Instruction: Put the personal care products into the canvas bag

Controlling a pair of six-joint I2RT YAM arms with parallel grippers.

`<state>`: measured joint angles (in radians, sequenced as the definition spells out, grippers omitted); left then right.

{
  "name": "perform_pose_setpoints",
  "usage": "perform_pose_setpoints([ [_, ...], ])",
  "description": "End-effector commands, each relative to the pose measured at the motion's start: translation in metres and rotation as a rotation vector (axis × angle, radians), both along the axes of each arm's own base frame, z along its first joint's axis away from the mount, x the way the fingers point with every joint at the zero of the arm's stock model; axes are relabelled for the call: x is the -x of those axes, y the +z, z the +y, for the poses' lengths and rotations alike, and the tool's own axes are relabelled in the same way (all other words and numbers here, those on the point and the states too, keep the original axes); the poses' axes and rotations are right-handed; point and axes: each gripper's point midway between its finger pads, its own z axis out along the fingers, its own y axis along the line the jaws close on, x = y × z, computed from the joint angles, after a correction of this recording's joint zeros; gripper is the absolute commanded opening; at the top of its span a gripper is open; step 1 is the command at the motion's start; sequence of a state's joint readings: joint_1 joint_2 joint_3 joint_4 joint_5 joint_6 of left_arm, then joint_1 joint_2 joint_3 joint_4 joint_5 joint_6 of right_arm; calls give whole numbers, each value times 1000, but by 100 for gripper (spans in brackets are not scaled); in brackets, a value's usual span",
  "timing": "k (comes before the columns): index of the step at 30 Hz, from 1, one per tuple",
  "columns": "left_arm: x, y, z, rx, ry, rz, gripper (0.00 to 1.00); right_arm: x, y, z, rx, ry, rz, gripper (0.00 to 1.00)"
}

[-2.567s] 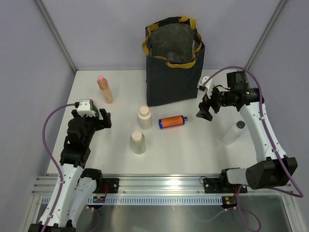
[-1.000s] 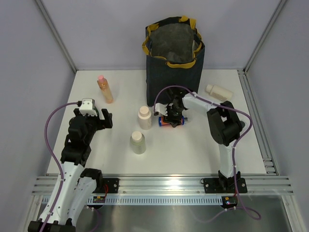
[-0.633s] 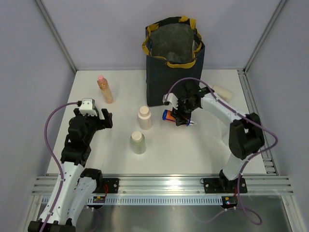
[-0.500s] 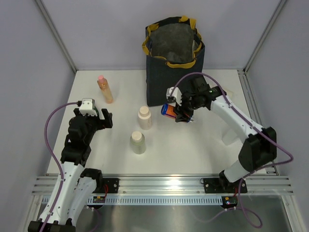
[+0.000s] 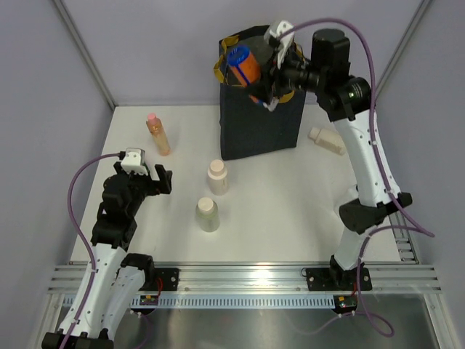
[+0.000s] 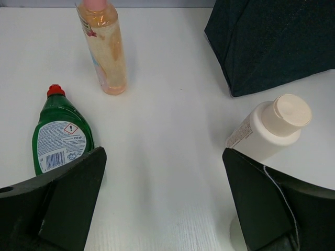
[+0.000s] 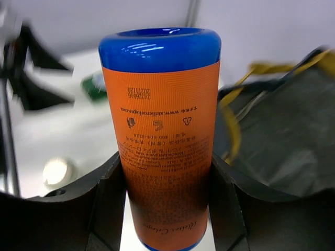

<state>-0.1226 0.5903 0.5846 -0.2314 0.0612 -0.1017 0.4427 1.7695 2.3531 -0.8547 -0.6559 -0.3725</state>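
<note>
My right gripper (image 5: 261, 75) is shut on the orange bottle with blue ends (image 5: 243, 66), holding it high over the left side of the canvas bag's mouth. The right wrist view shows this bottle (image 7: 164, 141) between the black fingers (image 7: 107, 204), with the bag's grey lining (image 7: 285, 136) to its right. The dark navy canvas bag (image 5: 261, 127) stands upright at the table's back. A peach bottle with a pink cap (image 5: 158, 134) stands at the left. Two cream bottles (image 5: 218, 177) (image 5: 208, 215) stand mid-table. My left gripper (image 5: 150, 179) is open and holds nothing.
A pale bottle (image 5: 326, 140) lies on the table right of the bag. In the left wrist view a green bottle with a red cap (image 6: 60, 137) lies by the left finger, the peach bottle (image 6: 106, 49) stands beyond it, and a cream bottle (image 6: 272, 128) is at the right.
My right gripper has lifted the orange bottle from the table in front of the bag up over the bag's opening. The left arm has stayed still.
</note>
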Motion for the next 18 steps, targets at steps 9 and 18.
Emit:
perform_pose_setpoints([
  [9,-3,16,-14,6,-84,-62,99,-188,86,-54,-309,-643,-428,0],
  [18,-4,13,-18,7,-102,-53,99,-248,-53,-102,-9,-718,-224,0],
])
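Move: I hold the orange bottle in my right hand. The canvas bag's mouth centre lies about 21 cm ahead, 4 cm to the right and 16 cm below. The white bottle stands some 3 cm back, 7 cm left and 40 cm below that hand; the lying white bottle is about 14 cm ahead, 27 cm right and 43 cm below. From my left hand the mouth is roughly 32 cm ahead, 25 cm right and 6 cm above. Keeping the orange bottle pinched, I sweep my right hand forward fast, about 25 cm, over the canvas bag's front rim to its mouth, drifting right by some 8 cm. I first lift about 7 cm, then sink well below my starting height towards the mouth, turning the wrist about 40 degrees clockwise so the fingers swing from leftward to mostly forward. ##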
